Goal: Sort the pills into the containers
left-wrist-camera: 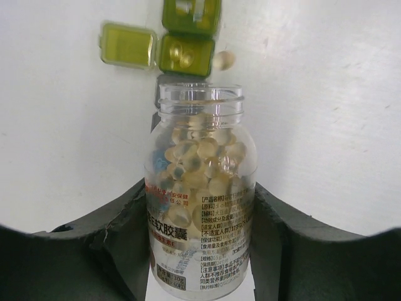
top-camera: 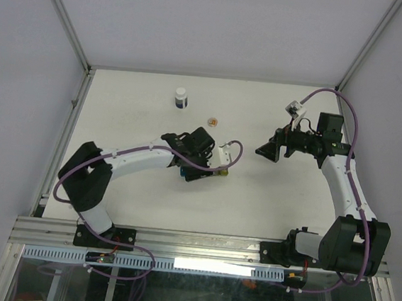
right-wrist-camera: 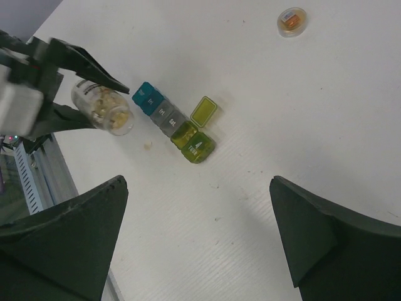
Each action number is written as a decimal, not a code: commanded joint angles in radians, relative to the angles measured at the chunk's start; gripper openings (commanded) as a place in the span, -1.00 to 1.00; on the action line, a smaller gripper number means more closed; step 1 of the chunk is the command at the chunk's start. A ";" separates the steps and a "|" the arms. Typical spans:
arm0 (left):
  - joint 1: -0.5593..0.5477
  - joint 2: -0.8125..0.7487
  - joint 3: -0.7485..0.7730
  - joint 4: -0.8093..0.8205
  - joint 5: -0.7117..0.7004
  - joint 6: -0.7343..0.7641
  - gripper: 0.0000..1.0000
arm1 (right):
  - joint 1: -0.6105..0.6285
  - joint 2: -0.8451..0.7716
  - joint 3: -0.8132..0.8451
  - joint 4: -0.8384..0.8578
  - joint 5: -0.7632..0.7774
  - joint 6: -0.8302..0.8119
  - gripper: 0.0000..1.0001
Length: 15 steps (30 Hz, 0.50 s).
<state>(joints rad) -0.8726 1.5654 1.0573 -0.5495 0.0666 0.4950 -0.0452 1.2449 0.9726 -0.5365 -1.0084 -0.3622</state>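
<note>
My left gripper (left-wrist-camera: 200,191) is shut on a clear, uncapped bottle (left-wrist-camera: 200,188) full of pale cream pills, its mouth tipped toward the containers. The container strip (right-wrist-camera: 169,116) lies on the table, running blue, teal, grey, green, yellow-green. One green compartment (left-wrist-camera: 186,55) is open with its lid (left-wrist-camera: 128,45) flipped aside and holds a few pills. One loose pill (right-wrist-camera: 148,145) lies on the table near the strip. My right gripper (right-wrist-camera: 197,182) is open and empty, hovering to the right of the strip. In the top view the strip (top-camera: 200,174) lies under the left gripper (top-camera: 199,152).
A white-capped dark bottle (top-camera: 181,97) stands at the back of the table. A small clear vial with orange contents (right-wrist-camera: 292,21) lies behind the strip, also seen in the top view (top-camera: 213,122). Walls enclose the table on the left, the back and the right.
</note>
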 commanded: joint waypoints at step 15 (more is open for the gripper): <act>0.076 -0.507 -0.710 1.334 0.384 -0.449 -1.00 | 0.044 0.031 -0.061 0.080 -0.027 -0.160 0.97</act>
<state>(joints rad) -0.8028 1.0721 0.3550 0.5335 0.3908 0.1192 -0.0334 1.2488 0.9295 -0.4885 -1.0813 -0.4320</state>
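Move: The open bottle of softgels, still gripped mouth-down in the left hand, has the open green compartment of the pill box about 6 cm to its right, level fore and aft, and 8 cm below. The flipped-up lid stands 4 cm ahead of that compartment, and the bottle cap lies some 15 cm ahead and 3 cm right of the hand. From the right hand, the compartment lies roughly 11 cm left, 6 cm back and 19 cm below. Left hand lifts the bottle about 7 cm and back off the pill box, mouth swinging up 50 degrees. ##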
